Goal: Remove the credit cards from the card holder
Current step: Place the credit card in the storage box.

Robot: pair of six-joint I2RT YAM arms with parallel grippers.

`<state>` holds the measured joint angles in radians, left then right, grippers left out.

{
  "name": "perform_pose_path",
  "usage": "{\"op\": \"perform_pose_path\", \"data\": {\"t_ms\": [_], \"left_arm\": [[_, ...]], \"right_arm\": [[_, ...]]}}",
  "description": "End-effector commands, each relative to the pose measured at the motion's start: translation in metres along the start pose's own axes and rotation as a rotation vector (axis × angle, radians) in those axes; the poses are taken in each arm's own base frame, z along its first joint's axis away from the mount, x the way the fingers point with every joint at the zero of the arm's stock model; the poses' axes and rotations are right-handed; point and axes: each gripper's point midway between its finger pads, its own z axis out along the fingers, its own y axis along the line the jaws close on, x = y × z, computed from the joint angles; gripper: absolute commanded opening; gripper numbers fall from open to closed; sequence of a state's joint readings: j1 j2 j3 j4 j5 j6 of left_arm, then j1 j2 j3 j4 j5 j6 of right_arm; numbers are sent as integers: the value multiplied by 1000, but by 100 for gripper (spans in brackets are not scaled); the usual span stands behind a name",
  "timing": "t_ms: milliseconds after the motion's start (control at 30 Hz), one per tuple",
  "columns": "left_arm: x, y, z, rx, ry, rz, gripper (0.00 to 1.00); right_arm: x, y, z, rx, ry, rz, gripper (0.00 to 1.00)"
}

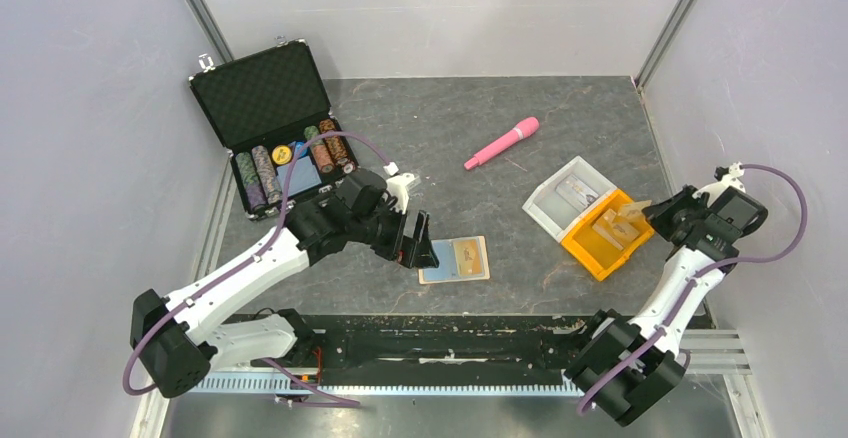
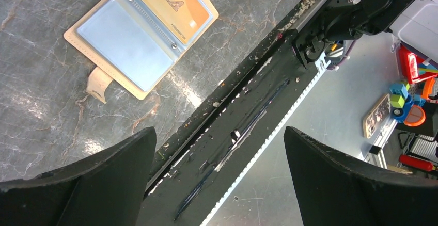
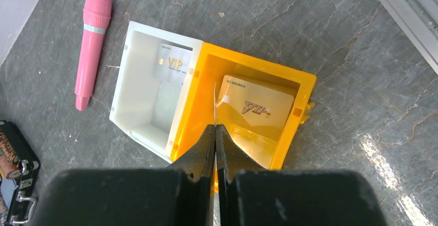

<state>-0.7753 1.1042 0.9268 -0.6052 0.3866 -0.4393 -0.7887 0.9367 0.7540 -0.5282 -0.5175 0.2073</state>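
Observation:
The card holder (image 1: 455,260) lies open and flat on the table, with a pale blue lining and a snap tab; it also shows in the left wrist view (image 2: 124,40). One orange credit card (image 2: 170,4) sits in its right pocket. My left gripper (image 1: 420,241) is open and empty, just left of the holder. My right gripper (image 3: 215,128) is shut on a thin card (image 3: 214,99) seen edge-on, held over the orange tray (image 3: 304,102). A gold VIP card (image 3: 255,105) lies in that tray. Another VIP card (image 3: 173,63) lies in the white tray (image 3: 129,76).
An open black poker-chip case (image 1: 270,123) stands at the back left. A pink microphone-shaped toy (image 1: 502,142) lies behind the trays. A black rail (image 1: 450,343) runs along the table's near edge. Grey walls close in left and right.

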Motion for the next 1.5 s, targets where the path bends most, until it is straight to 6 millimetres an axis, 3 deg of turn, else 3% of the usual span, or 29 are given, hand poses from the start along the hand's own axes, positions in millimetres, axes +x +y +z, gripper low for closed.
{"op": "perform_pose_path", "data": {"t_ms": [0,533,800,1167,1467], "left_arm": [[1,-5,-6,30,-10,41,100],[-6,-2,-21,-6,-77,64,100],[-6,-1,-19,-7,-69,60,100],[-5,-1,-19,-5,-65,59,100],[-9,2,-22,-23,-84,63,100]], "right_arm": [[-12,4,-8,5,-30,-16,0],[25,0,20,-85,-70,147,0],[15,1,24,-94,-109,174,0],[32,-11,34,-75,-111,207,0],[26,-14,36,-60,-141,219,0]]}}
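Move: The right hand holds a credit card upright over the storage box's orange compartment, whose middle lies about 2 cm ahead, 2 cm left and some 11 cm below. From this hand the white compartment is roughly 11 cm ahead and 10 cm left; the pink microphone is about 26 cm ahead and 22 cm left, and the open card holder 35 cm left and 4 cm back. From the left hand the orange compartment lies some 12 cm ahead and 39 cm right. After a brief pause the right hand, keeping the credit card pinched in its shut fingers, sinks about 4 cm towards the orange compartment while easing a little left, backs up by about a centimetre with a slight push forward, then sinks again, ending some 5 to 6 cm lower. On the way the wrist rolls its left side up about 10 degrees, tips its fingers slightly upward and turns a little clockwise, taking the card's leading end down into the compartment beside the VIP card already there. ##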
